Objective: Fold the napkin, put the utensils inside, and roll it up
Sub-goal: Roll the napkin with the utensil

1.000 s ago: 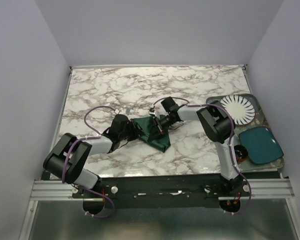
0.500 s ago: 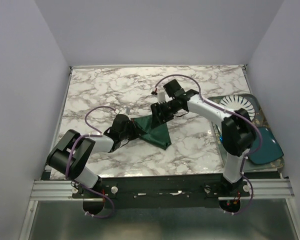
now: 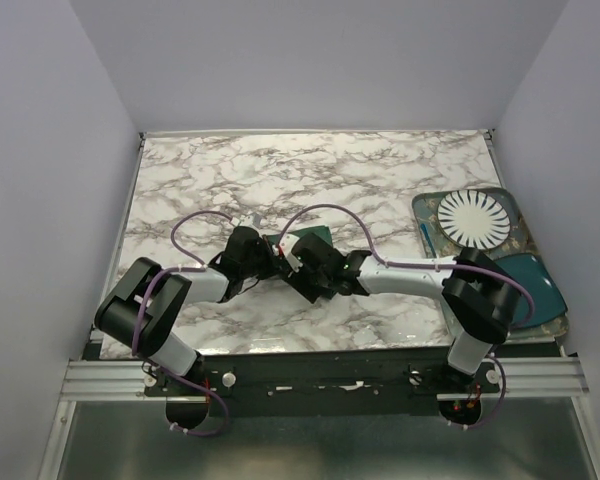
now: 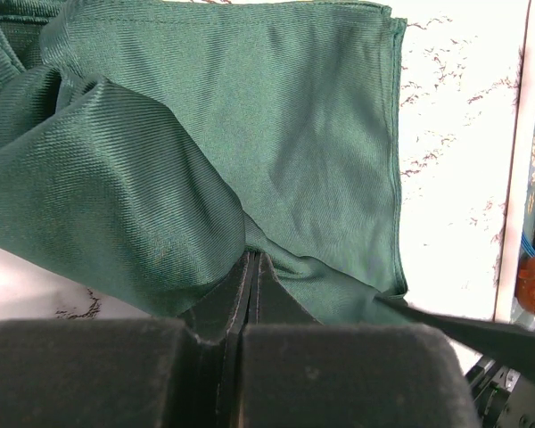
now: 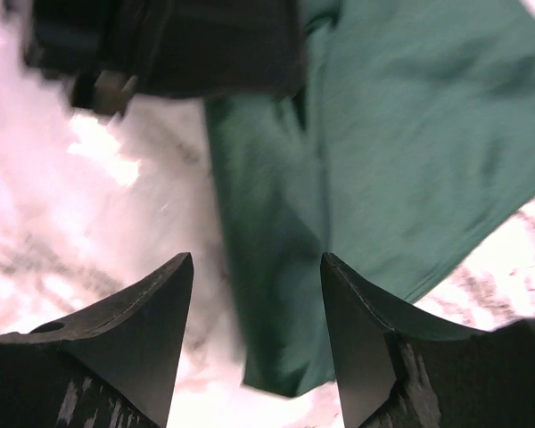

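The napkin (image 3: pixel 316 237) is a dark green cloth lying mid-table, mostly covered by both arms in the top view. It fills the left wrist view (image 4: pixel 276 116), bunched in folds on the left with a straight hemmed edge on the right. My left gripper (image 3: pixel 273 262) (image 4: pixel 251 259) is shut on a fold of it. My right gripper (image 3: pixel 302 272) (image 5: pixel 255 259) hangs open just above the napkin (image 5: pixel 401 134), a narrow end of cloth showing between its fingers, untouched. The right wrist view is blurred. The utensils are out of view.
At the right edge of the table a patterned tray (image 3: pixel 420 205) carries a white ribbed plate (image 3: pixel 473 218) and a thin blue stick (image 3: pixel 423 236). A teal dish (image 3: pixel 525 290) sits nearer on the same tray. Both arms meet at the table's middle.
My right gripper has turned above the napkin and its jaws have opened wider. My left gripper has kept its hold in place.
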You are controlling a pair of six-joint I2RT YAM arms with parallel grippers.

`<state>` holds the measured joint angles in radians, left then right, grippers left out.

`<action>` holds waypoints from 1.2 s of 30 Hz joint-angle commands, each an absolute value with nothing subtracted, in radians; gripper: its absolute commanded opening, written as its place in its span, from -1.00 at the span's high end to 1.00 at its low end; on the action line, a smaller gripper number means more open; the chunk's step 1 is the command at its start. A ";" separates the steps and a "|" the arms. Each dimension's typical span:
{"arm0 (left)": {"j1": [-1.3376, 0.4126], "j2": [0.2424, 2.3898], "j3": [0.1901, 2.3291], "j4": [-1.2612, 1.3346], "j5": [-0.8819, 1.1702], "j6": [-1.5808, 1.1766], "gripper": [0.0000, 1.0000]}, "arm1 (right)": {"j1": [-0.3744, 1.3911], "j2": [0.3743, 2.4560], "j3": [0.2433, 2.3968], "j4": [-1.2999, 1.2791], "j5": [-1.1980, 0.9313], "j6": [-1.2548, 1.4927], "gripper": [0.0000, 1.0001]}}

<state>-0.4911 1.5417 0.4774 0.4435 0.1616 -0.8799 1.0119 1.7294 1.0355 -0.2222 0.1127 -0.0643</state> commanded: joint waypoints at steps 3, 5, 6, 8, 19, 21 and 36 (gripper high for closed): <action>-0.485 1.583 0.466 0.319 0.110 -0.854 1.00 | 1.026 1.808 1.058 -0.094 0.268 -0.130 -0.35; -0.485 1.582 0.465 0.319 0.109 -0.854 1.00 | 1.028 1.824 1.074 -0.091 0.268 -0.137 -0.35; -0.486 1.583 0.466 0.316 0.109 -0.853 1.00 | 1.029 1.833 1.074 -0.091 0.267 -0.135 -0.34; -0.485 1.580 0.471 0.307 0.110 -0.851 1.00 | 1.031 1.838 1.077 -0.087 0.258 -0.132 -0.33; -0.483 1.563 0.482 0.284 0.110 -0.847 1.00 | 1.022 1.881 1.078 -0.097 0.172 -0.022 0.12; -0.483 1.546 0.483 0.275 0.103 -0.839 1.00 | 1.011 1.870 1.066 -0.098 0.143 -0.005 0.31; -0.423 1.322 0.725 -0.043 0.103 -0.733 0.33 | 0.824 1.819 0.930 -0.038 -0.418 0.123 0.70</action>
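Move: For the right hand, open above the rolled edge of the napkin, the stretch of roll to be pinched lies about 2 cm ahead, 2 cm left and 2 cm below. The roll's near end is some 3 cm back and 2 cm right; the flat part of the napkin is about 6 cm ahead, level sideways and 2 cm below. From the left hand, its shut tips already on the roll, that stretch is about 4 cm back and 4 cm right, at the same height. The right fingers straddle the napkin's rolled edge and close on it, pinching the cloth, after the hand eases about 3 cm forward and left and sinks a little over 1 cm; its wrist then turns some 15 degrees, left side rising. The left hand keeps its shut tips on the roll until the right has a grip, then comes free, rising about 5 cm with a slight drift forward and left as its fingers part by a third. ##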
